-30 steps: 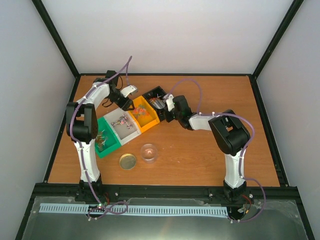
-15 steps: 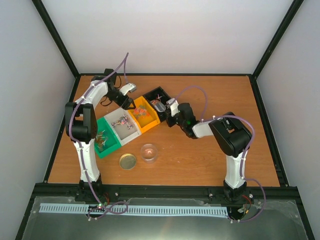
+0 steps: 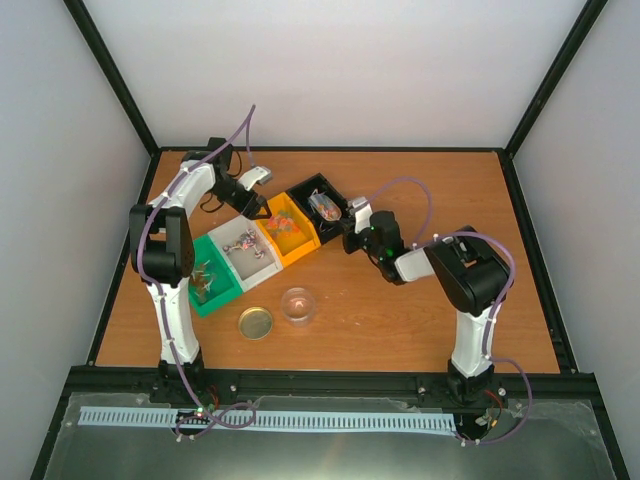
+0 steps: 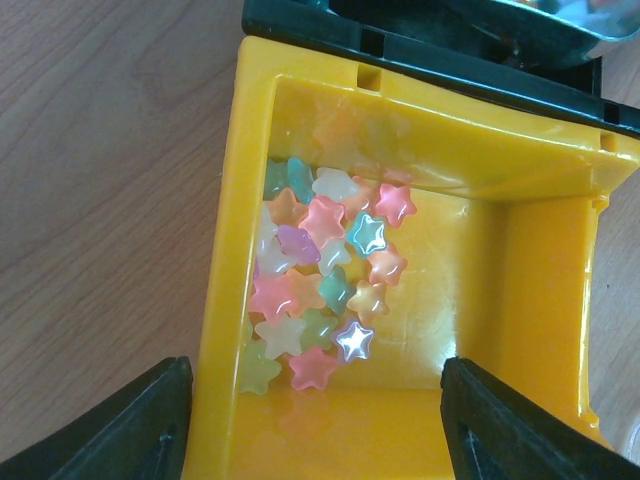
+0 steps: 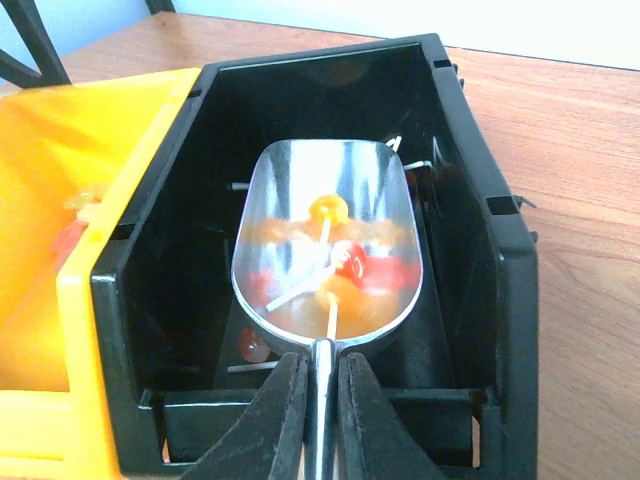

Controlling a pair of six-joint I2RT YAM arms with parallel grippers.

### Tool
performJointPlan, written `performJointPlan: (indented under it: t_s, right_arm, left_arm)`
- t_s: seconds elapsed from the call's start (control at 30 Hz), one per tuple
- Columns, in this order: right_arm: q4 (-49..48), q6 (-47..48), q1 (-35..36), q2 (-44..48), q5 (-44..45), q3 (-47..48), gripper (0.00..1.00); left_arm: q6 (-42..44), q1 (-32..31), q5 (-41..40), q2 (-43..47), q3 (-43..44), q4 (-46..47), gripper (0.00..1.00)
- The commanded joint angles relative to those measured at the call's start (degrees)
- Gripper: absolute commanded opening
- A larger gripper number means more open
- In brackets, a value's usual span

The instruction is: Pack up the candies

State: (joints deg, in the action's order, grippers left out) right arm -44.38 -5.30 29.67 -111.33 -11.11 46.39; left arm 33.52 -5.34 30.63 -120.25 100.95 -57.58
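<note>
Pastel star-shaped candies (image 4: 320, 290) lie heaped at the left of the yellow bin (image 4: 470, 300). My left gripper (image 4: 315, 440) hangs open above that bin's near end, one fingertip (image 4: 130, 430) outside the left wall and the other over the right side, holding nothing. My right gripper (image 5: 320, 400) is shut on the handle of a shiny metal scoop (image 5: 290, 200). The scoop sits level over the black bin (image 5: 500, 260) and carries red and orange candies on white sticks (image 5: 345, 265). From above, the left gripper (image 3: 250, 205) and the right gripper (image 3: 350, 218) flank the bins.
Four bins run diagonally: green (image 3: 215, 300), white (image 3: 252, 270), yellow (image 3: 300, 250), black (image 3: 312, 183). The green and white ones hold small sweets. A round gold lid (image 3: 255, 322) and a clear round jar (image 3: 297, 304) stand on the wooden table in front of the bins.
The left gripper's jaws have spread wider over the yellow bin. The right arm has drawn back to the right, still shut on the scoop, which stays over the black bin.
</note>
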Motion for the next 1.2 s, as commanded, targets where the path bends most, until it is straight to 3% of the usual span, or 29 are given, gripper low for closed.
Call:
performJointPlan:
  t_s: [0.0,0.2,0.5,0.67,0.8,1.03,1.17]
  right_arm:
    - [-8.5,-1.9,-0.9,2.8,-2.5,-1.9,0.03]
    - [-8.9,-1.0,-1.7,5.5,-3.7,-2.4,0.03]
    - [5.2,5.8,-6.0,14.1,-22.0,0.3,0.03]
    - [21.3,12.9,-8.1,19.7,-35.3,3.5,0.03]
    - [37.2,22.8,-8.2,24.3,-41.2,7.0,0.03]
    - [70.5,45.8,-8.2,27.5,-50.5,16.4,0.03]
    - [83.4,59.9,-8.1,28.3,-54.4,17.9,0.03]
  left_arm:
    - [-1.4,0.2,1.8,2.3,2.5,-3.2,0.70]
    - [-1.6,0.2,2.1,2.5,2.5,-3.6,0.72]
    - [-2.7,1.3,6.6,4.7,1.8,-3.9,0.80]
    - [-5.1,3.4,9.8,7.1,1.1,-2.6,0.85]
    - [-6.7,4.7,10.6,10.4,-1.0,-0.2,0.99]
    - [-9.1,5.3,11.1,15.4,-5.5,3.7,1.00]
    - [-10.1,5.3,12.2,16.9,-7.0,5.2,1.00]
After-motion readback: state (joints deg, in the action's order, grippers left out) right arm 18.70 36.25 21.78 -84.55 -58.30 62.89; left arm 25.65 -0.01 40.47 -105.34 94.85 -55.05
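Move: The glass jar lies some 17 cm back from the right hand, about 10 cm to its left and 5 cm lower; the black bin, with the scoop's bowl at it, is about 9 cm ahead and 6 cm left. The yellow bin stands about 3 cm ahead and 13 cm left of the hand, the brass lid 21 cm back and 19 cm left. From the left hand the jar is some 19 cm back and 9 cm right. The scoop, already loaded with lollipops, is raised from the black bin about 16 cm by the right hand, which keeps its shut grip on the handle, then also swings back some 13 cm to the jar's side while turning nearly 50 degrees counter-clockwise, until the bowl points left. The empty left hand opens fully and rises about 10 cm away from the yellow bin. ##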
